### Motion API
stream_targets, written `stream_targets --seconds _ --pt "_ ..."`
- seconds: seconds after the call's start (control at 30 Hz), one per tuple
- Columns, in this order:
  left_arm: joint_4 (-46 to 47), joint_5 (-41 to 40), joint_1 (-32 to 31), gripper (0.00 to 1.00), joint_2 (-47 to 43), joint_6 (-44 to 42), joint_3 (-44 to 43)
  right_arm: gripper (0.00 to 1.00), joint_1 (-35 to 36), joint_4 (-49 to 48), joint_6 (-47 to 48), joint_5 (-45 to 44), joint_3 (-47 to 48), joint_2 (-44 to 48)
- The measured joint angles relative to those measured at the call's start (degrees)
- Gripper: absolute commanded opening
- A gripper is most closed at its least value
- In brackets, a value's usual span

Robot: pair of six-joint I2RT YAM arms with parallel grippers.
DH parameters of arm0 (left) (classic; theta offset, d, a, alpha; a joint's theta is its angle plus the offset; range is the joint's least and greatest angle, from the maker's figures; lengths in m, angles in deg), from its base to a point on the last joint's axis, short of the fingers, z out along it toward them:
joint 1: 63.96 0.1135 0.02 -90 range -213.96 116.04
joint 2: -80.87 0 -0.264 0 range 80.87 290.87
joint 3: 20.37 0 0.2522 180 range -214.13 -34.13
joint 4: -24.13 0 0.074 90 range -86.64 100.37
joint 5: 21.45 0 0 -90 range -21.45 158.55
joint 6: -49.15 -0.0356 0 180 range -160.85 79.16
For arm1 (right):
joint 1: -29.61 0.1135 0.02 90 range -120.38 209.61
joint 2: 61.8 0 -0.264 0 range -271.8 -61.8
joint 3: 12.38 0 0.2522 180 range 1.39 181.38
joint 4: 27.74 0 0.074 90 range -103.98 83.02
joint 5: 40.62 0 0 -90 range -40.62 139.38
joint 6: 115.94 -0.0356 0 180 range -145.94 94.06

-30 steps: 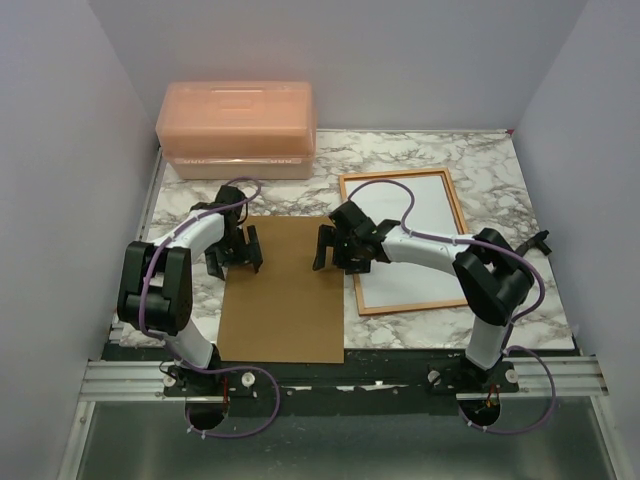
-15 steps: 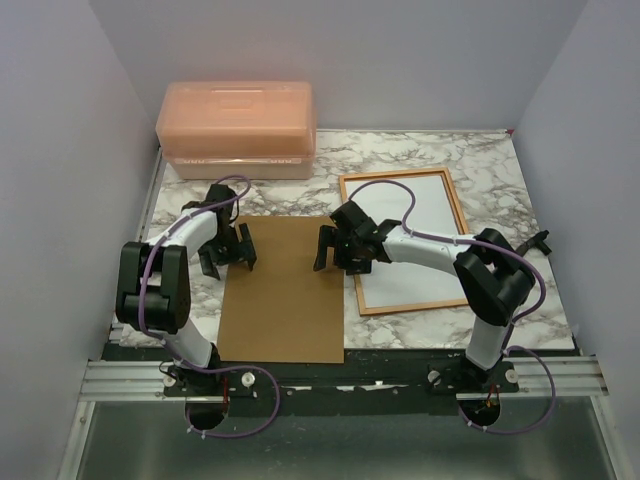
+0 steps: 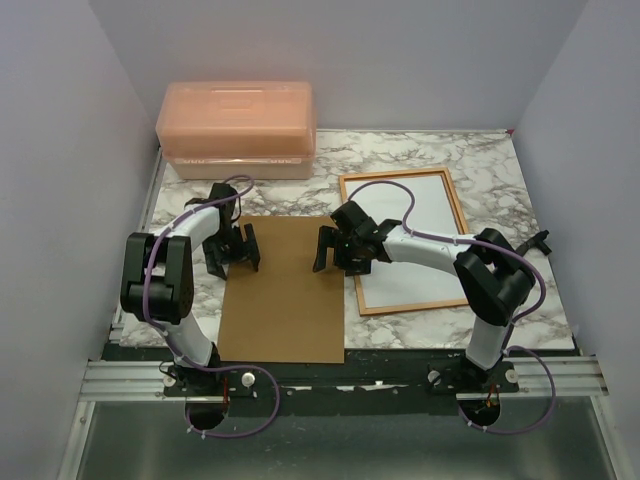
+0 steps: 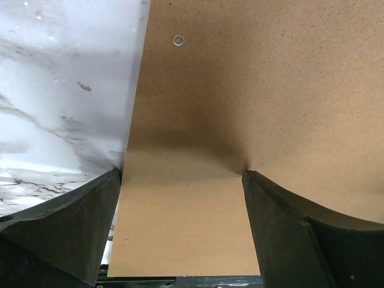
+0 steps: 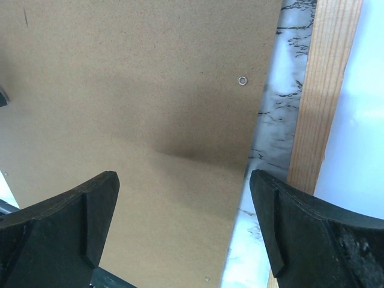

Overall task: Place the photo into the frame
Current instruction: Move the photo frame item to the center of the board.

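The frame (image 3: 459,205) lies wood-coloured side up at the right of the marble table. A plain white sheet, by its look the photo (image 3: 415,240) face down, fills its opening. The brown backing board (image 3: 282,300) lies flat in the middle. My left gripper (image 3: 232,250) is open low over the board's upper left edge; in the left wrist view the left gripper (image 4: 182,175) straddles that edge with nothing held. My right gripper (image 3: 337,250) is open over the board's right edge. In the right wrist view the right gripper (image 5: 183,177) has the frame (image 5: 321,96) just to its right.
A closed pink-orange plastic box (image 3: 237,128) stands at the back left. Side walls close in the marble table (image 3: 480,160) on the left and right. A narrow strip of marble (image 5: 267,138) separates board and frame.
My left gripper drifted a little to the left, then came back, and its jaws narrowed slightly. The right arm, board and frame have not moved.
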Motion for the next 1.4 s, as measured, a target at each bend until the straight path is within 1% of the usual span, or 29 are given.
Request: stream_targets --seconds 0.3,0.4,0.6,0.77,1.0,1.03,1.2,1.4 --pt "-1.49 1.81 -0.13 0.84 1.05 -2.08 -1.18 1.0 -0.11 0.0 0.17 2.78 -0.02 0.2" --pt "-1.97 1.84 -0.55 0.84 1.4 -2.73 -1.55 1.0 -0.39 0.0 0.13 3.63 -0.63 1.7" --pt "-2.75 2.69 -0.9 0.84 1.51 -3.54 -2.21 1.0 -1.36 0.22 0.17 5.14 -0.92 7.65" --pt "-4.0 3.76 -2.36 0.81 1.51 -4.04 -3.82 1.0 -1.84 0.44 0.07 5.6 -1.03 12.37" --pt "-4.37 7.72 -8.09 0.82 2.84 -3.58 -6.58 1.0 -6.1 2.01 -0.59 5.66 -4.76 20.57" --pt "-4.37 8.35 -9.31 0.81 3.26 -3.34 -7.21 1.0 -7.02 2.89 -0.5 5.35 -5.7 22.64" --pt "-3.63 10.54 -13.77 0.83 4.61 -2.12 -9.46 1.0 -10.34 5.75 1.11 1.6 -6.47 25.99" --pt "-3.85 7.96 -14.16 0.83 4.24 -1.14 -9.25 1.0 -13.86 9.09 4.74 -5.2 -9.55 26.34"
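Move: The brown panel is by both hands: its middle lies about 13 cm right and 8 cm back of the left hand, whose outer finger stands at its left edge, roughly 1 cm below the fingertips. From the right hand, near the panel's right edge, the middle is some 14 cm left, 8 cm back and 2 cm down. The wooden frame with its white sheet is centred about 18 cm right and 5 cm ahead of the right hand. The peach box stands some 28 cm straight ahead of the left hand. The right hand first rises clear of the gap between the panel and the frame, then swings to the right over the frame by about 12 cm, sinking a little at the end, its fingers staying wide open. The left hand, after barely moving, slides about 10 cm to the right with its fingers still open, its outer finger pushing along the panel's left edge while the wrist turns some 15 degrees clockwise and tilts slightly. ##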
